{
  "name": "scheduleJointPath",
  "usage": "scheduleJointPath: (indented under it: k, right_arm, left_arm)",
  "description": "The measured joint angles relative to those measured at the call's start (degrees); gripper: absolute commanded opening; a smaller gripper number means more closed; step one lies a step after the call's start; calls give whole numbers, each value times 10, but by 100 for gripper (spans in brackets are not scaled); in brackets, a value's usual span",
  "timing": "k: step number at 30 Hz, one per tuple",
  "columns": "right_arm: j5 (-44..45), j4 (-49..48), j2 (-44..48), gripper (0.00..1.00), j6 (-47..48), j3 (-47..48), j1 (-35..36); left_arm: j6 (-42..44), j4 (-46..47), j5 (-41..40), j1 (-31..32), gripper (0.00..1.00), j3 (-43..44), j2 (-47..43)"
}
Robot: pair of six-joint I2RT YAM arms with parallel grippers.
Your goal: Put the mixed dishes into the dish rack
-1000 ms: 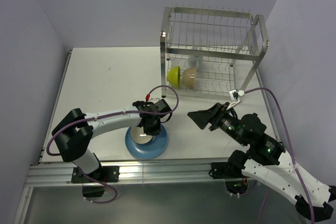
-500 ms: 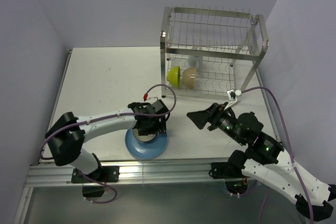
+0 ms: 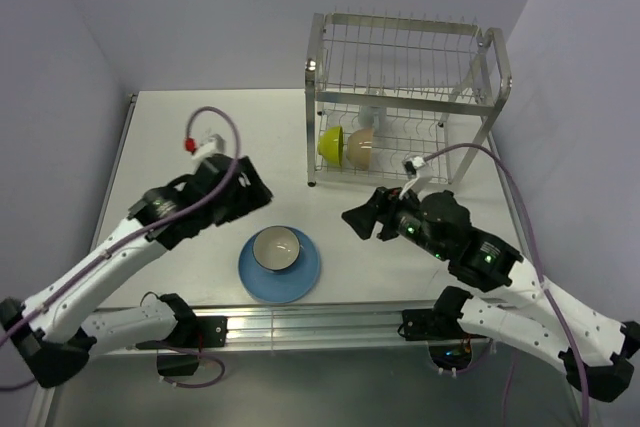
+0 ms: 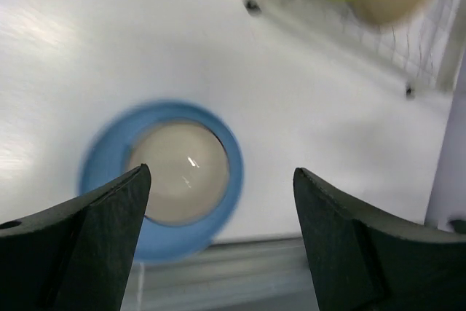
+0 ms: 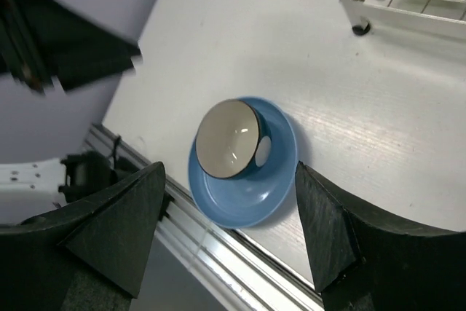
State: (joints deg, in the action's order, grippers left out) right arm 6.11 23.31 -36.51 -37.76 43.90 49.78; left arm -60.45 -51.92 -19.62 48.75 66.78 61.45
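A dark bowl with a white inside (image 3: 275,247) sits upright on the large blue plate (image 3: 300,277) near the table's front edge. My left gripper (image 3: 250,185) hangs open above and to the left of them, holding nothing. In the left wrist view the bowl (image 4: 177,172) and plate (image 4: 109,231) lie blurred below the gripper (image 4: 220,174). My right gripper (image 3: 360,222) is open, right of the plate; its view shows the bowl (image 5: 228,138) on the plate (image 5: 255,180). The dish rack (image 3: 405,97) holds a lime-green bowl (image 3: 332,142) and a cream bowl (image 3: 362,149) on its lower tier.
The rack stands at the back right of the white table (image 3: 200,137), with a pale mug-like shape (image 3: 372,115) behind the two bowls. A metal rail (image 3: 300,322) runs along the front edge. Lilac walls close in on both sides.
My left gripper opened, let go of the dark bowl on the plate, and rose back to the left. My right gripper moved a little left toward the plate.
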Motion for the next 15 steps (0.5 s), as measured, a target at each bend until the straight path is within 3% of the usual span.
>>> scheduleJointPath:
  k: [5, 10, 15]
  right_arm:
    - [16, 6, -104, 77, 26, 34, 74]
    - [43, 25, -252, 77, 59, 118, 159]
    - [40, 26, -374, 77, 90, 183, 180]
  left_arm:
    - [46, 44, 66, -226, 86, -91, -64]
    - [62, 58, 124, -327, 88, -113, -37]
    - [61, 95, 168, -381, 91, -140, -47]
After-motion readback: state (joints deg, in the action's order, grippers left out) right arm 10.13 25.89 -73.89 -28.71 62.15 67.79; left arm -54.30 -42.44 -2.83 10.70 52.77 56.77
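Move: For the right hand, the cream bowl sits some 18 cm to its left, about level with it in reach and roughly 23 cm below. The blue plate under the bowl has its middle 1 cm back and about 17 cm left of the hand, 26 cm down, and the green bowl in the rack is 25 cm ahead, 5 cm left and 17 cm lower. From the left hand the cream bowl lies about 3 cm back, 2 cm right and 21 cm below. The right hand swings in from the plate's right, about 13 cm to the left and down some 7 cm towards the cream bowl, its open fingers tipping down by about 25 degrees and turning counter-clockwise, still well above the rim. The left hand, already empty and wide open, clears out of the way, leftward and somewhat forward and down, away from the bowl, turning counter-clockwise as it goes. ##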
